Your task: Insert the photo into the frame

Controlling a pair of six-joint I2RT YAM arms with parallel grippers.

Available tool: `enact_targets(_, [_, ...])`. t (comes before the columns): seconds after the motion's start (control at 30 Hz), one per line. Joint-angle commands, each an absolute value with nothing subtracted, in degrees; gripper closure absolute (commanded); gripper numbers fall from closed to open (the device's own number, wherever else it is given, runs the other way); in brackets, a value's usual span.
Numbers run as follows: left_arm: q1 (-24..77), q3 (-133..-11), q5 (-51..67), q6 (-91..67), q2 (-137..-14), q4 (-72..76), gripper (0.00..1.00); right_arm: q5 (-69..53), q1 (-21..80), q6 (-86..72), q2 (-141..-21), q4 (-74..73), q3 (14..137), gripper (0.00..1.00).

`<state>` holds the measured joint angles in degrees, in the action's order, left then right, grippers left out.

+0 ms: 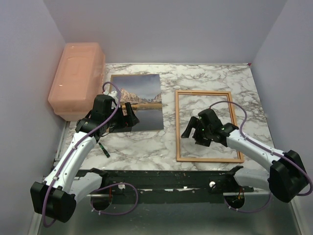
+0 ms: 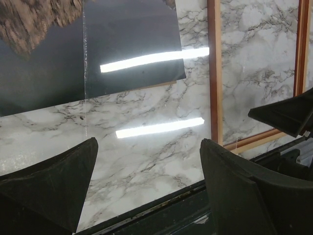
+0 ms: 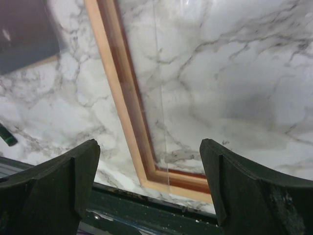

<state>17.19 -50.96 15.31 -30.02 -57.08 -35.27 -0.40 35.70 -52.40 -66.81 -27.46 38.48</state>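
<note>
The photo (image 1: 138, 99) lies face up at the left middle of the marble table, a mountain over dark water, with a thin brown edge showing under it. In the left wrist view the photo (image 2: 73, 49) fills the top left. My left gripper (image 1: 131, 115) hovers at its near right corner, open and empty (image 2: 148, 147). The frame (image 1: 178, 125) lies flat to the right, light wood side up, marble showing through it. My right gripper (image 1: 193, 133) hangs open over the frame's near left part, nothing between its fingers (image 3: 148, 147). Below it is the frame's corner (image 3: 122, 98), with a clear pane edge (image 3: 161, 112) inside.
A pink lidded plastic box (image 1: 78, 78) stands at the back left. A small dark pen-like thing (image 1: 103, 149) lies near the left arm. A black rail (image 1: 161, 178) runs along the table's near edge. Grey walls close in the back and sides.
</note>
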Motion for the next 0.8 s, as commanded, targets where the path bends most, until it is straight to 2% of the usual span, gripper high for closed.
enact_targets(0.0, [16.76,-51.37,16.66,-29.98,-55.81,-34.98,0.13,-9.83,27.88,-47.5,-68.98,-19.38,37.92,0.08])
enact_targets(0.23, [16.79,-51.25,16.61,-29.97,-56.07,-34.89,0.13,-22.44,18.34,-45.61,-76.56,-6.75,35.97,0.11])
enact_targets(0.43, [16.76,-51.24,16.52,-29.86,-56.12,-34.88,0.13,-29.59,16.52,-46.72,-84.83,6.44,34.8,0.18])
enact_targets(0.77, [16.68,-51.15,16.63,-29.88,-56.78,-34.72,0.13,-39.09,16.52,-52.54,-99.58,25.67,36.28,0.41])
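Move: From my right hand, the free right-hand edge of the clear sheet is about 9 cm ahead, 5 cm to the left and 4 cm down. It lies just inside the frame's left rail, which is some 8 cm left of the hand and also 9 cm ahead. The frame's middle is about 9 cm right and 9 cm ahead; the photo's middle is 30 cm left and 23 cm ahead. From my left hand that edge is some 24 cm right, 3 cm back and 15 cm down. I swing my right hand forward about 9 cm along the frame's left side, then bring it down some 3 cm and leftwards onto the clear sheet's edge. Meanwhile I roll it some 30 degrees, left side rising, so the fingers point flatter and more to the left, and I close them partway around that edge without shutting. ##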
